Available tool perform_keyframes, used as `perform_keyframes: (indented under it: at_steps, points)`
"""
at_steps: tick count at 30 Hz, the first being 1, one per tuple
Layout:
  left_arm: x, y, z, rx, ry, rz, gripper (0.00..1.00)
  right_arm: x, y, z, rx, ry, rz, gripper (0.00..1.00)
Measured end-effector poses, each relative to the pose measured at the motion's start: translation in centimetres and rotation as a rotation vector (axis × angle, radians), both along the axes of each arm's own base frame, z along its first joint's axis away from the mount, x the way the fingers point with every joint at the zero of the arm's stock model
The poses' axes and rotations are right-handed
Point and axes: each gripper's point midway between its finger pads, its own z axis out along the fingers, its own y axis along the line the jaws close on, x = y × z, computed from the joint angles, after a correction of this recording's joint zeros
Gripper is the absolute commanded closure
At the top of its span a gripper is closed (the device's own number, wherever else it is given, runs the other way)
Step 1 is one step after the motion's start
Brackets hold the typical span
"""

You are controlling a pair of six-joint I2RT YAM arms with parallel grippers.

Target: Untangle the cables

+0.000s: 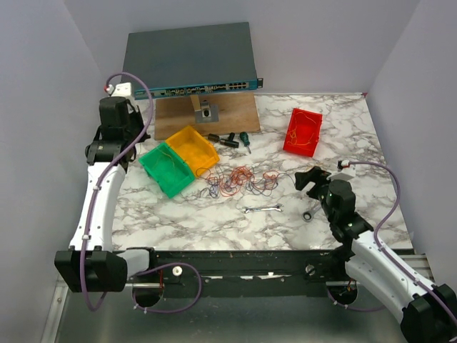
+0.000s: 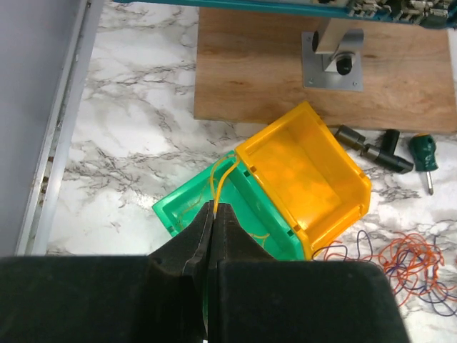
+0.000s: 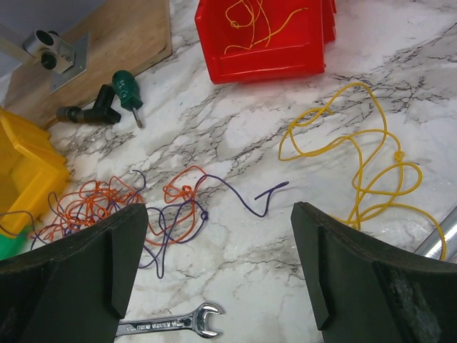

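Observation:
The cables lie as a tangle of orange and purple strands (image 1: 239, 180) in the middle of the marble table, seen in the right wrist view as an orange and purple bunch (image 3: 153, 207). A loose yellow cable (image 3: 371, 157) curls on the table to the right of it. My left gripper (image 2: 216, 207) is shut on a thin yellow cable (image 2: 223, 179) above the green bin (image 2: 178, 211), which has more yellow strands inside. My right gripper (image 3: 220, 214) hangs open over bare marble just right of the tangle, with nothing between its fingers.
A yellow bin (image 2: 307, 171) leans against the green one. A red bin (image 3: 264, 36) at the back right holds yellow strands. A wrench (image 3: 171, 325), screwdrivers (image 1: 235, 139), a wooden board (image 1: 178, 114) and a network switch (image 1: 189, 61) are also here.

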Motion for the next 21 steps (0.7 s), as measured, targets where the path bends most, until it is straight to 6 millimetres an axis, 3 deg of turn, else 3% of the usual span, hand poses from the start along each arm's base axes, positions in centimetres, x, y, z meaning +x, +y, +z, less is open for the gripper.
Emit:
perform_keyframes:
  at_steps: [3,8,13,21]
  points:
    - [0.6,-1.9,-1.1,0.045,0.034,-0.035,1.0,0.0,0.0,-0.1,-0.001,0.004,0.0,0.11]
    - [2.8,-4.6,-4.9,0.123,0.176,-0.074,1.0,0.0,0.0,-0.1,0.0,0.0,0.0,0.11]
    - [4.1,-3.1,-7.9,0.184,0.322,0.05,1.0,-0.2,-0.1,0.2,0.006,-0.015,-0.001,0.11]
    - [2.3,-0.9,-7.8,0.118,0.383,0.326,1.0,-0.2,-0.1,0.2,0.007,-0.016,-0.001,0.11]
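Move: The green bin, where the yellow cable already held in the left fingers is going, lies some 27 cm below the left hand, about 3 cm farther out and 4 cm to the right. The yellow bin joins it, about 12 cm ahead of the hand and 12 cm to the right; the red-and-purple tangle is level with the hand and some 29 cm right. From the idle right hand the green bin lies about 48 cm left, 12 cm ahead and 11 cm lower. The yellow cable, still pinched in the shut left fingers, is lowered about 8 cm towards the green bin. On the way down the left hand first swings nearly 5 cm right and 4 cm forward, then turns back left and a little back; the wrist tips down some 20 degrees and, late on, turns about as much counter-clockwise. ##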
